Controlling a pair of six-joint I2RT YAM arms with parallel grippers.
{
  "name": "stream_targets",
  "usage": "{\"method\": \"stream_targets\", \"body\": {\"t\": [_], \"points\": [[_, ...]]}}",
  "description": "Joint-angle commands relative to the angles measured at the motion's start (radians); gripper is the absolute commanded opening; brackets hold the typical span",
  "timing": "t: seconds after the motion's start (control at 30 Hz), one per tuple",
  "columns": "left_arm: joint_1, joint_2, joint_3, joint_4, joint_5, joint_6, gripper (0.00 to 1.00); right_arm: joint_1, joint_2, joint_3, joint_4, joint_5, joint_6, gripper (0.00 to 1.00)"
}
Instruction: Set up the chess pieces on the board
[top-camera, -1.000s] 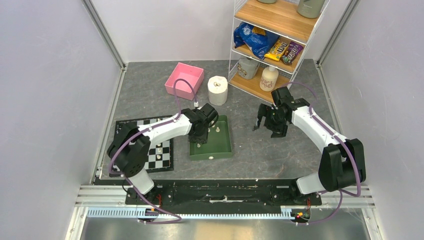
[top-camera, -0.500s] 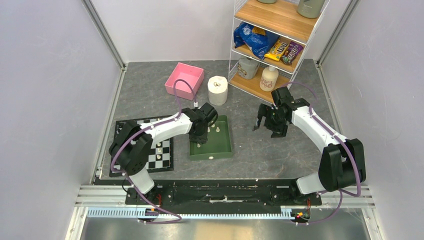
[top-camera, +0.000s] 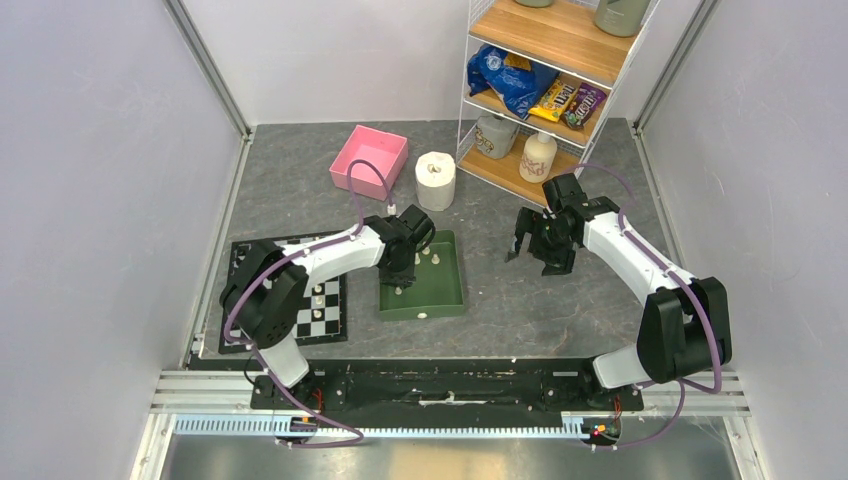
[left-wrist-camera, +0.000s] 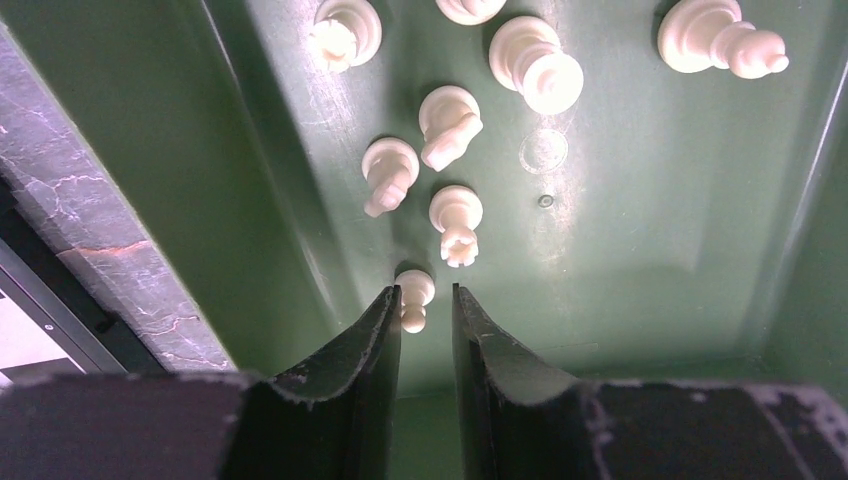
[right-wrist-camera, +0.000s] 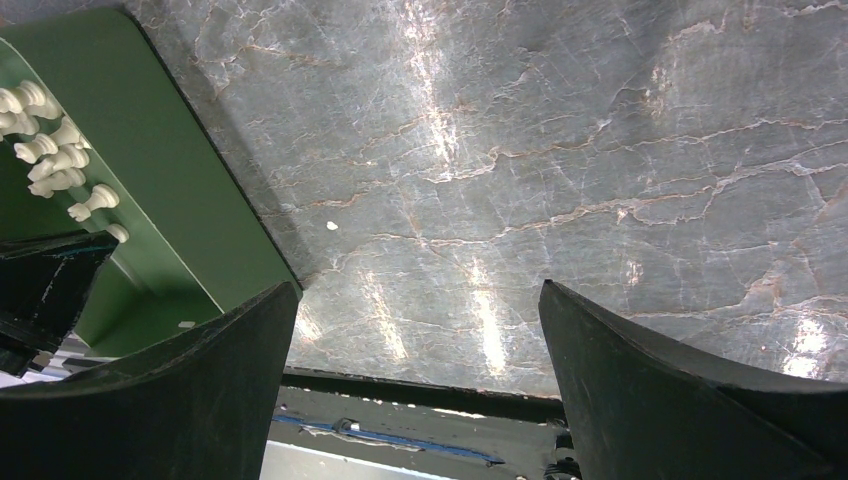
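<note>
My left gripper (left-wrist-camera: 425, 292) reaches down into the green tray (left-wrist-camera: 640, 250), jaws a narrow gap apart. A small cream pawn (left-wrist-camera: 414, 300) lies between them, touching the left finger (left-wrist-camera: 385, 320) with a sliver of space before the right one. Several more chess pieces lie beyond it, among them a rook (left-wrist-camera: 456, 225) and a knight (left-wrist-camera: 447, 123). In the top view this gripper (top-camera: 398, 283) is over the tray's left half. The board (top-camera: 333, 327) sits left of the tray, partly under the arm, with a few pieces (top-camera: 317, 304) on it. My right gripper (top-camera: 530, 255) hangs wide open and empty over bare table (right-wrist-camera: 520, 150).
A pink box (top-camera: 369, 160) and a white paper roll (top-camera: 435, 180) stand behind the tray. A wire shelf unit (top-camera: 545, 90) with snacks and bottles fills the back right. The tray's left wall (left-wrist-camera: 170, 150) rises close beside my left finger.
The left jaws have narrowed round the pawn in the tray. The arms have hardly moved in the top view.
</note>
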Motion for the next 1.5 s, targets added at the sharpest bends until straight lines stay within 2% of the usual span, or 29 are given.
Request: {"method": "stream_targets", "body": {"t": [0.0, 0.47, 0.67, 0.8, 0.93, 1.27, 1.47], "points": [[0.005, 0.012, -0.004, 0.021, 0.014, -0.017, 0.31, 0.001, -0.003, -0.002, 0.005, -0.015, -0.019, 0.99], [0.004, 0.041, 0.009, -0.007, -0.01, -0.022, 0.29, 0.0, 0.004, -0.003, 0.006, -0.015, -0.021, 0.99], [0.005, 0.037, 0.014, -0.009, -0.018, -0.023, 0.23, 0.0, 0.008, 0.0, 0.006, -0.017, -0.02, 0.99], [0.005, 0.022, 0.017, -0.009, -0.026, -0.022, 0.15, -0.001, 0.011, 0.002, 0.005, -0.017, -0.021, 0.99], [0.005, -0.018, 0.036, -0.033, -0.021, -0.02, 0.02, 0.001, 0.013, 0.003, 0.005, -0.02, -0.018, 0.99], [0.005, -0.165, 0.087, -0.114, -0.004, -0.035, 0.02, 0.001, 0.02, 0.006, 0.009, -0.026, -0.02, 0.99], [0.006, -0.273, 0.094, -0.168, -0.082, -0.092, 0.02, 0.001, 0.007, 0.0, 0.009, -0.026, -0.021, 0.99]]}}
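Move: The pawn to take stands almost straight below the left hand's half-open fingers, about 1 cm down, in the green tray's near left part. From this hand a rook is some 3 cm ahead and 1 cm right, and a knight 4 cm straight ahead; the tall queen is about 6 cm ahead and 3 cm right. From the right hand, the pawn lies about 26 cm left, 3 cm back and 8 cm below. Sink the left gripper about 1 cm so its fingertips straddle the pawn, then close the half-open fingers and pinch it. Once they hold it, lift nearly straight up about 8 cm, fast towards the end, letting the fingertips swing slightly forward and right, some 10 degrees. ##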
